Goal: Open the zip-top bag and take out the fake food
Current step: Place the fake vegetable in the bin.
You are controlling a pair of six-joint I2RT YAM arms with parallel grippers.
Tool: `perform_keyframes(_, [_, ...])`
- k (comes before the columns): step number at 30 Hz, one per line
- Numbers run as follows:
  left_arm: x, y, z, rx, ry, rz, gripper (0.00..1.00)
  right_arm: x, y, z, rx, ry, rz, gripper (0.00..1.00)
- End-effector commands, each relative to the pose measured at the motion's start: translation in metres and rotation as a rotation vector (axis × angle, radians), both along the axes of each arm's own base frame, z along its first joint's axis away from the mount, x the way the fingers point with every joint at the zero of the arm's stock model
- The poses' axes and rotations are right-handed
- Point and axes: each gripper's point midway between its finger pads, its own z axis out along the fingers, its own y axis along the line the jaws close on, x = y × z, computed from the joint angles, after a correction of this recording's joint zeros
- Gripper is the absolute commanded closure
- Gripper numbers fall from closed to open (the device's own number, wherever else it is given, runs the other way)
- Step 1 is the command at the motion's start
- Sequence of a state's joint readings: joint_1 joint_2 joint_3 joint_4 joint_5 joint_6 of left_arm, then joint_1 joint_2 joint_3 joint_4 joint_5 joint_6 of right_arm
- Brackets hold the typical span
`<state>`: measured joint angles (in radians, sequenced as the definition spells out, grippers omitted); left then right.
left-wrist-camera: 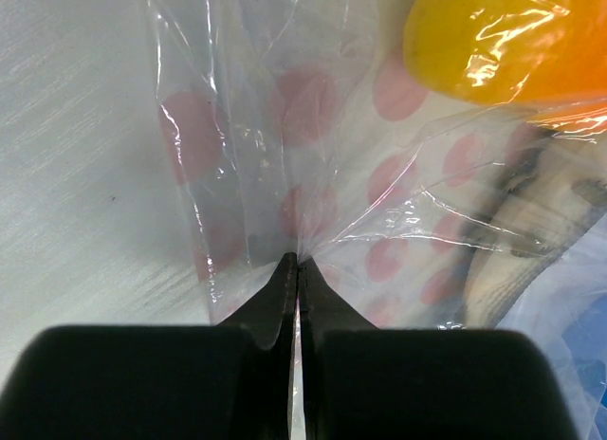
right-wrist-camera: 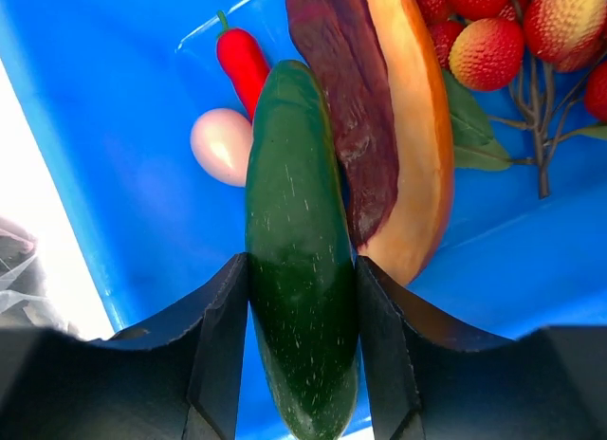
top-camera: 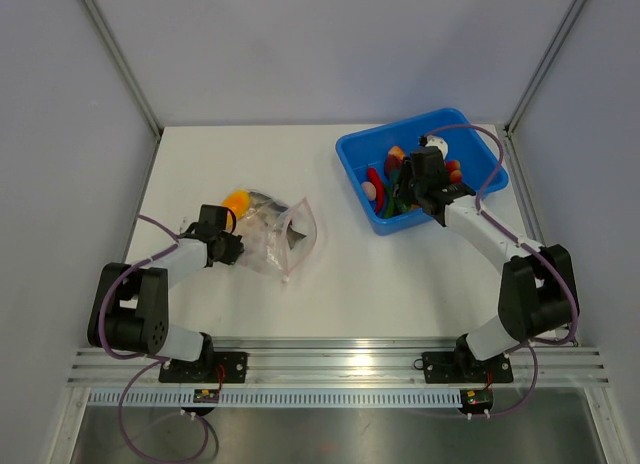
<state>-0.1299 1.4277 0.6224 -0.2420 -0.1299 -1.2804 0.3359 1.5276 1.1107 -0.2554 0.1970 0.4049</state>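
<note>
The clear zip-top bag (top-camera: 283,236) lies left of centre on the table, and my left gripper (top-camera: 232,246) is shut on a fold of its thin plastic (left-wrist-camera: 285,127). Inside the bag I see a yellow-orange fruit (left-wrist-camera: 503,42) and a grey fish (left-wrist-camera: 531,241). In the left wrist view the left gripper (left-wrist-camera: 298,262) has its jaws pressed together on the film. My right gripper (right-wrist-camera: 303,263) is shut on a green cucumber (right-wrist-camera: 299,222) above the blue bin (top-camera: 350,149).
The bin (right-wrist-camera: 114,127) at the back right holds a red chili (right-wrist-camera: 245,65), a pale egg (right-wrist-camera: 220,144), an orange-brown wedge (right-wrist-camera: 408,127) and a bunch of red fruits (right-wrist-camera: 493,51). Grey walls with metal posts enclose the table at the back and sides.
</note>
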Motion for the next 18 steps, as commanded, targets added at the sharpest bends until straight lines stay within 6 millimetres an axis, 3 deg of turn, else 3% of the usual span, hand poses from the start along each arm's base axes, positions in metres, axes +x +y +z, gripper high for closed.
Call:
perform_keyframes(1, [0.0, -0.002, 0.004, -0.012, -0.004, -0.016, 1.0, 0.018, 0.006, 0.021, 0.054, -0.068, -0.017, 0.56])
perform_keyframes(7, [0.001, -0.002, 0.004, -0.014, -0.006, -0.016, 1.0, 0.016, 0.007, 0.025, 0.066, -0.076, -0.01, 0.32])
perform_keyframes(13, [0.001, -0.003, 0.004, -0.014, -0.005, -0.021, 1.0, 0.013, 0.006, 0.034, 0.073, -0.1, -0.009, 0.23])
perform_keyframes(18, [0.003, -0.006, 0.003, -0.022, -0.003, -0.04, 1.0, 0.002, 0.029, 0.046, 0.123, -0.14, 0.085, 0.21])
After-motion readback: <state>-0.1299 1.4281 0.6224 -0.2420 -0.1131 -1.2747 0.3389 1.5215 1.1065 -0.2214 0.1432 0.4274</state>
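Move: Over the near-left part of the blue bin, the right hand holds the fake cucumber; its landing spot is roughly 6 cm below, 4 cm ahead and 2 cm left. At that same lower level, the egg sits about 4 cm ahead and 7 cm left, the maroon sweet potato 9 cm straight ahead, and the lychees 8 cm ahead and 12 cm right. From the left hand, the spot is some 15 cm ahead, 37 cm right and 2 cm higher. Staying almost in place above the bin, the right hand opens its half-open fingers much wider and lets go of the cucumber, ending its grip on both sides. Only once the fingers are nearly fully spread does the hand begin to ease left and up, about 1 cm each way, with hardly any turn. ##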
